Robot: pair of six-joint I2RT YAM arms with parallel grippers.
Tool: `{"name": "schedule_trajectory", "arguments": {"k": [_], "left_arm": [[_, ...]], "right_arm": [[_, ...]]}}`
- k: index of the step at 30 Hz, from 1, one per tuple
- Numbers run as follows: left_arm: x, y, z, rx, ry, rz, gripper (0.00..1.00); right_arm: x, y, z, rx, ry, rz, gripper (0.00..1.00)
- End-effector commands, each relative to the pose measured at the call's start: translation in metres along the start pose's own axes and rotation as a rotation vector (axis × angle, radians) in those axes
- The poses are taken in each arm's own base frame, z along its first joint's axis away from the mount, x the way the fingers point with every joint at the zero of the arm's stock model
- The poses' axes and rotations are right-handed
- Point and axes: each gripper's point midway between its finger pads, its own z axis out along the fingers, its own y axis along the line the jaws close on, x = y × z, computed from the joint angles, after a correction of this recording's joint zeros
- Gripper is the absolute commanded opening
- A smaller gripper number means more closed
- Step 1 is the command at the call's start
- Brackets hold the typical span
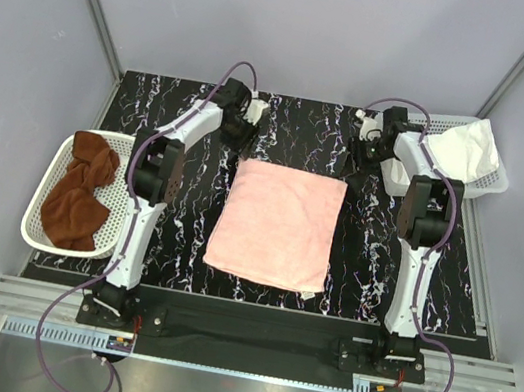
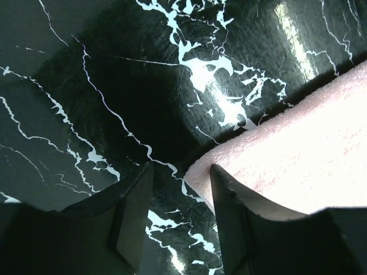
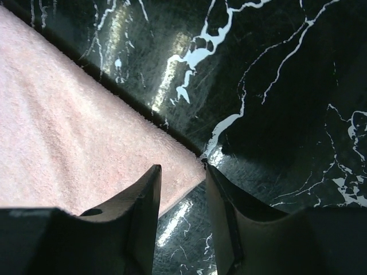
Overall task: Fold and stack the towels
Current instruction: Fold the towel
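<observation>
The pale pink towel [image 1: 277, 224] lies flat in the middle of the black marbled table [image 1: 178, 212]. My left gripper [image 1: 240, 137] hovers low at its far left corner, open; in the left wrist view that pink towel [image 2: 298, 154] has its corner tip between the fingers of the left gripper [image 2: 180, 172], beside the right finger. My right gripper [image 1: 361, 159] is at the far right corner, open; the pink towel [image 3: 74, 149] points its corner into the gap of the right gripper [image 3: 182, 169]. The rust-brown towel [image 1: 80, 189] and the white towel [image 1: 466, 147] sit crumpled in baskets.
A white mesh basket [image 1: 35, 217] stands at the table's left edge and another white mesh basket [image 1: 493, 181] at the far right corner. Grey walls enclose the table on three sides. Both arms reach along the towel's sides.
</observation>
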Motion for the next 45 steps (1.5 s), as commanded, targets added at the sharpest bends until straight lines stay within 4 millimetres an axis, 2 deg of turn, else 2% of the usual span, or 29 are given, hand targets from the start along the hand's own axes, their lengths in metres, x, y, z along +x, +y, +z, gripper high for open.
{"name": "schedule_trajectory", "arguments": {"k": [1, 7, 14, 18, 19, 21, 22, 25, 31, 34, 37, 41, 43, 44, 45], "left_arm": [[-0.014, 0.01, -0.008, -0.027, -0.027, 0.07, 0.49], [-0.014, 0.004, -0.005, 0.017, -0.022, 0.106, 0.49], [-0.006, -0.004, -0.004, 0.062, 0.008, 0.111, 0.41], [-0.002, -0.007, -0.001, 0.083, 0.024, 0.11, 0.32], [-0.003, -0.008, -0.001, 0.079, 0.026, 0.108, 0.24], [-0.003, -0.006, -0.001, 0.079, 0.025, 0.108, 0.18], [-0.003, -0.006, 0.0, 0.079, 0.027, 0.106, 0.11], [-0.003, -0.007, -0.001, 0.085, 0.03, 0.108, 0.02], [-0.002, -0.007, -0.001, 0.081, 0.032, 0.11, 0.0], [0.001, 0.002, -0.002, 0.047, 0.045, 0.11, 0.0], [0.002, 0.009, -0.003, 0.012, 0.049, 0.107, 0.0], [-0.001, 0.02, -0.01, -0.013, 0.026, 0.079, 0.0], [-0.006, 0.024, -0.015, -0.028, 0.006, 0.074, 0.0], [-0.008, 0.025, -0.017, -0.033, -0.004, 0.074, 0.0], [-0.009, 0.027, -0.02, -0.047, -0.008, 0.068, 0.0]], "right_arm": [[-0.001, -0.007, 0.002, 0.025, 0.0, -0.014, 0.44], [0.003, -0.013, 0.003, 0.062, 0.01, -0.016, 0.45], [0.009, -0.01, 0.007, 0.06, 0.033, -0.036, 0.46], [0.012, -0.005, 0.013, 0.034, 0.042, -0.036, 0.45], [0.012, -0.004, 0.014, 0.022, 0.044, -0.034, 0.45], [0.014, -0.001, 0.018, 0.018, 0.055, -0.041, 0.41], [0.015, 0.0, 0.019, 0.016, 0.059, -0.042, 0.41], [0.02, 0.0, 0.021, 0.012, 0.073, -0.042, 0.4], [0.025, 0.003, 0.027, -0.018, 0.098, -0.039, 0.4], [0.028, 0.003, 0.031, -0.011, 0.117, -0.044, 0.4], [0.028, 0.003, 0.033, -0.012, 0.113, -0.048, 0.35], [0.021, 0.005, 0.031, -0.018, 0.087, -0.057, 0.18], [0.012, 0.004, 0.028, -0.002, 0.056, -0.071, 0.11], [0.008, 0.003, 0.028, 0.004, 0.042, -0.076, 0.01], [0.004, 0.003, 0.027, 0.009, 0.026, -0.085, 0.0]]}}
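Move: The pink towel's far left corner lies almost under the left hand, about 2 cm below and 1 cm nearer the base and to its right; the brown towel's basket is some 39 cm to that hand's left and 17 back. The far right corner sits about 3 cm below the right hand and 1 cm back. From the right hand, the white towel's basket is roughly 24 cm to the right and 9 farther out, the towel's tag 5 cm left and 32 back. Both grippers shut on the pink towel's two far corners, the left one first. The left hand eases back and down about 1 cm with a slight clockwise turn, pinches its corner, then draws it some 1 cm left. The right hand sinks about 3 cm onto the other corner, drifting slightly right, then left and back about 1 cm, and closes last. ##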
